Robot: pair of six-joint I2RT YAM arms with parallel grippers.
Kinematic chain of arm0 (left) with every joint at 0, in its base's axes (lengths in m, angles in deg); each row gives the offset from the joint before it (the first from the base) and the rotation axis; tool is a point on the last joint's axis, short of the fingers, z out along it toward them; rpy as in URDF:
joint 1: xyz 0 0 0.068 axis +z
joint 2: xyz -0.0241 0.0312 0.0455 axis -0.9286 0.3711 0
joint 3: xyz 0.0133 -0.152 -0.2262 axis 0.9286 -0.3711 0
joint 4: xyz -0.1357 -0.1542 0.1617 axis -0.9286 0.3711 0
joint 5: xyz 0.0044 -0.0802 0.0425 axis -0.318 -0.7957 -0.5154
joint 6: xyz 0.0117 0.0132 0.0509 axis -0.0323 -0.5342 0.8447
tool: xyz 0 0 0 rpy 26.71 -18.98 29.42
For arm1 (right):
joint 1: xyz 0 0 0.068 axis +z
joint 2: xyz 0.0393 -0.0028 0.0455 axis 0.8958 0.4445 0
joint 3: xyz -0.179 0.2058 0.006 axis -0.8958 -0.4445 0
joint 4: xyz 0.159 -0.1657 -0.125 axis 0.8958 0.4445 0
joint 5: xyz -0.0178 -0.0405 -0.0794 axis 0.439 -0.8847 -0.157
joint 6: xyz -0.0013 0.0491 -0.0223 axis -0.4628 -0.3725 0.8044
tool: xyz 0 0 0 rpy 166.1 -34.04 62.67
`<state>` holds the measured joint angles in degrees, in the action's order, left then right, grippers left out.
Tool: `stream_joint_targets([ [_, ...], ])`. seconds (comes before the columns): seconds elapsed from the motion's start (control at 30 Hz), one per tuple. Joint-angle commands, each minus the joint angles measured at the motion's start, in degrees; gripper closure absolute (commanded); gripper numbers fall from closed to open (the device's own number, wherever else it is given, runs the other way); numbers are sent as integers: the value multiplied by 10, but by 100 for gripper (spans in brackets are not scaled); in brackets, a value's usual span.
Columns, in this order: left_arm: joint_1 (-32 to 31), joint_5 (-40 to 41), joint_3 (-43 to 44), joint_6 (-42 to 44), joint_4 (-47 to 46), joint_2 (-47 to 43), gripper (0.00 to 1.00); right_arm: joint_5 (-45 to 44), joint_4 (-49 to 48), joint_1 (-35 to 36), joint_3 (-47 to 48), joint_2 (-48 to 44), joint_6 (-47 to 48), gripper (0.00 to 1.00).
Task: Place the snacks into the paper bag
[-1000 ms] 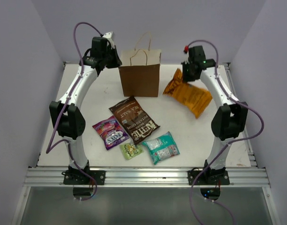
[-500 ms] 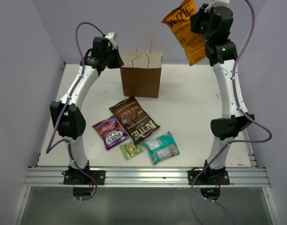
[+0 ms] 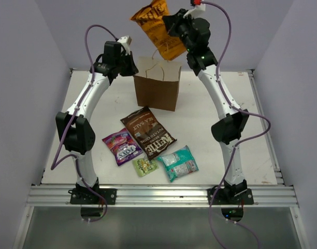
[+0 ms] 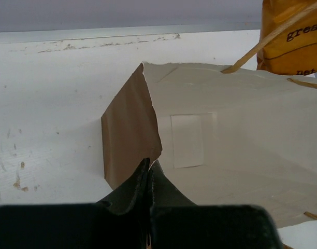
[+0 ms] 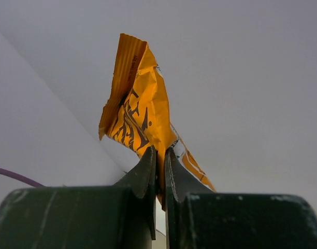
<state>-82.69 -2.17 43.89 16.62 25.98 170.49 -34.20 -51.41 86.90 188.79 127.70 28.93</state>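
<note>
The brown paper bag (image 3: 157, 84) stands upright at the back of the table. My left gripper (image 3: 131, 66) is shut on its left rim; the left wrist view shows the fingers pinching the bag's edge (image 4: 148, 155). My right gripper (image 3: 171, 23) is shut on the orange chip bag (image 3: 157, 28) and holds it high above the bag's opening; the right wrist view shows the orange chip bag (image 5: 135, 111) clamped between the fingers. The dark brown chip bag (image 3: 147, 132), purple candy packet (image 3: 122, 146), small green packet (image 3: 144, 166) and teal packet (image 3: 178, 163) lie flat on the table.
The white table has a raised rail (image 3: 264, 129) along its right side and a metal frame (image 3: 158, 195) at the front. Purple-grey walls close in the back and both sides.
My right arm has swung left with the orange chip bag, from high at the right to above the paper bag. A second ago the chip bag was low near the table. The left gripper has stayed on the bag's rim.
</note>
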Motion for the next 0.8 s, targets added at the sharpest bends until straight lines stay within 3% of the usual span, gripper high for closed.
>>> stream_joint_targets([
  [0.0, -7, -14, -4, 5, 2, -12, 99, -2, -153, 10, 69, -41, -21, 100],
  [0.77, -19, -9, -19, 2, -1, -19, 100, 43, -193, 40, 36, -81, -67, 100],
])
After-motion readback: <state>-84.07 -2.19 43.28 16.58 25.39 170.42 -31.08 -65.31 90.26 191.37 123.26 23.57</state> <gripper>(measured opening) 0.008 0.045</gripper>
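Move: From the right hand, which already holds the orange snack pack high up, the paper bag's mouth lies about 22 cm below, some 4 cm back and 3 cm to the left. The bag's back handle is some 20 cm below, about 1 cm ahead and 2 cm left; the brown snack pack lies some 31 cm back, 8 cm left and 46 cm down on the table. For the left hand, on the bag's left rim, the mouth's middle is about 10 cm right and 2 cm ahead, at its own height. The right hand keeps its pinch on the hanging orange pack and lifts it about 13 cm while drawing it back some 8 cm, tipping the fingers upward by nearly 20 degrees, so that the pack's lower end rises clear above the bag's back rim and handle; the climb is quick at first and eases out over the second half. The left hand, with its fingers still shut on the bag's left rim, slides just over 1 cm to the right and takes the bag along. ##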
